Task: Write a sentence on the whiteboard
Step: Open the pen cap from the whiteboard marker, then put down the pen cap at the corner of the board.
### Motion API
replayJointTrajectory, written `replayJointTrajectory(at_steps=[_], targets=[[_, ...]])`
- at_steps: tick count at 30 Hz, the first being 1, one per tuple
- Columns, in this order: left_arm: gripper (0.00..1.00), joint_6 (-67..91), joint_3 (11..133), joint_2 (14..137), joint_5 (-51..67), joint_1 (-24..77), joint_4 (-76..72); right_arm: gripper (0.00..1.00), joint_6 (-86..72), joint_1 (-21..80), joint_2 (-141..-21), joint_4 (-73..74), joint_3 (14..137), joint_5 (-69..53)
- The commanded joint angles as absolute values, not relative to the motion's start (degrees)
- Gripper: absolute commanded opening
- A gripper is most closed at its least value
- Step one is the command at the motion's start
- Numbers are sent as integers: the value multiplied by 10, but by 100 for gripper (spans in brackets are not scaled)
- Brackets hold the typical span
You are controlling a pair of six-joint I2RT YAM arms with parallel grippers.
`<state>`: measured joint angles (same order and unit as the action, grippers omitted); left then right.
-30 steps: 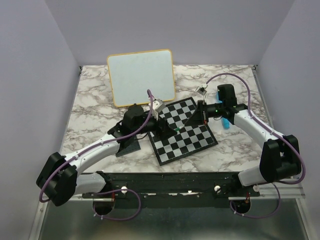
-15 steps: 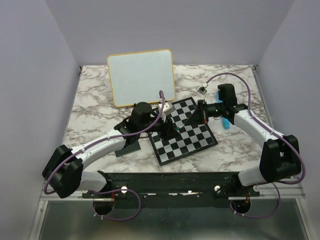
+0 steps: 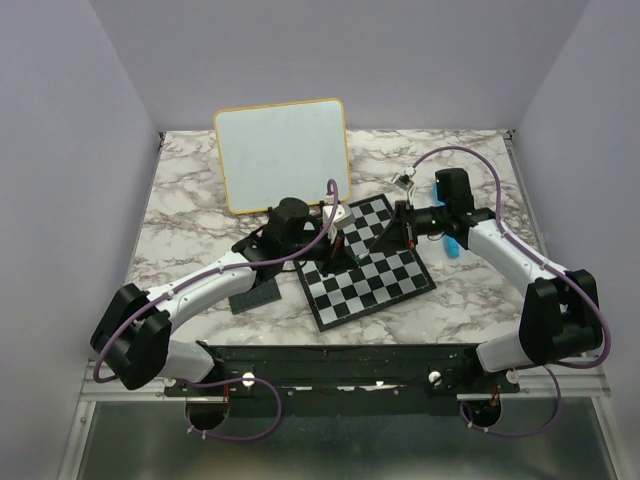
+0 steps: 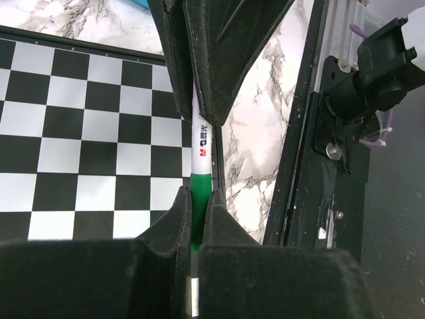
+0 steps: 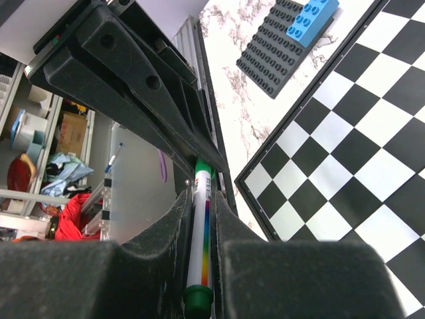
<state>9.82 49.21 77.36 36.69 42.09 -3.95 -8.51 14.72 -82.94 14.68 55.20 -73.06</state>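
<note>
The whiteboard [image 3: 283, 155], yellow-framed, lies at the back left with a blank face; no sentence shows on it. Over the chessboard [image 3: 385, 275] both grippers meet on one white marker [image 4: 201, 143] with a green cap. My left gripper [image 4: 197, 199] [image 3: 340, 258] is shut on the green cap end. My right gripper [image 5: 201, 199] [image 3: 360, 254] is shut on the marker [image 5: 201, 239] along its rainbow-striped barrel. In the left wrist view the right fingers [image 4: 219, 60] come in from above; in the right wrist view the left fingers [image 5: 133, 86] cover the marker's far end.
A dark grey studded plate [image 5: 275, 53] with a blue brick [image 5: 315, 16] on it lies left of the chessboard, partly under the left arm [image 3: 255, 292]. A cyan block [image 3: 452, 247] sits beside the right forearm. The black rail [image 4: 312, 166] runs along the table's near edge.
My left arm shifted a little over the chessboard and its gripper, open before, has shut on the marker's green cap end. The right arm stayed still, holding the marker.
</note>
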Motion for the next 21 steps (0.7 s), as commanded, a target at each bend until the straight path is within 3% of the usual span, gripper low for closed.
replayJointTrajectory(at_steps=[1,13,21], targets=[[0,72,494,748,359,423,-1,0,-57,145,-824,145,555,-731],[0,66,437,629,239,421,112,1,-33,93,-801,155,555,-753],[0,239,361,577,120,421,69,1,-31,78,-790,156,552,-712]])
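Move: The left fingers already pinch the green pen cap, still on the whiteboard marker. The marker's barrel runs off to the right to the right gripper, its middle about 4 cm right and 1 cm ahead. The chessboard's middle lies some 8 cm ahead, 4 cm right and 17 cm below; the grey plate about 24 cm left, 2 cm ahead, equally low. From the right hand, the cap sits about 7 cm left and 2 cm back. Keep both grippers shut and pull the pen cap straight off the marker's barrel. Draw the left gripper with the cap about 6 cm to the left and slightly back, starting slowly and then with a quick jerk, swinging it some 15 degrees counter-clockwise. Let the right gripper keep the barrel and move about 3 cm the other way, right and forward, rising about a centimetre. ##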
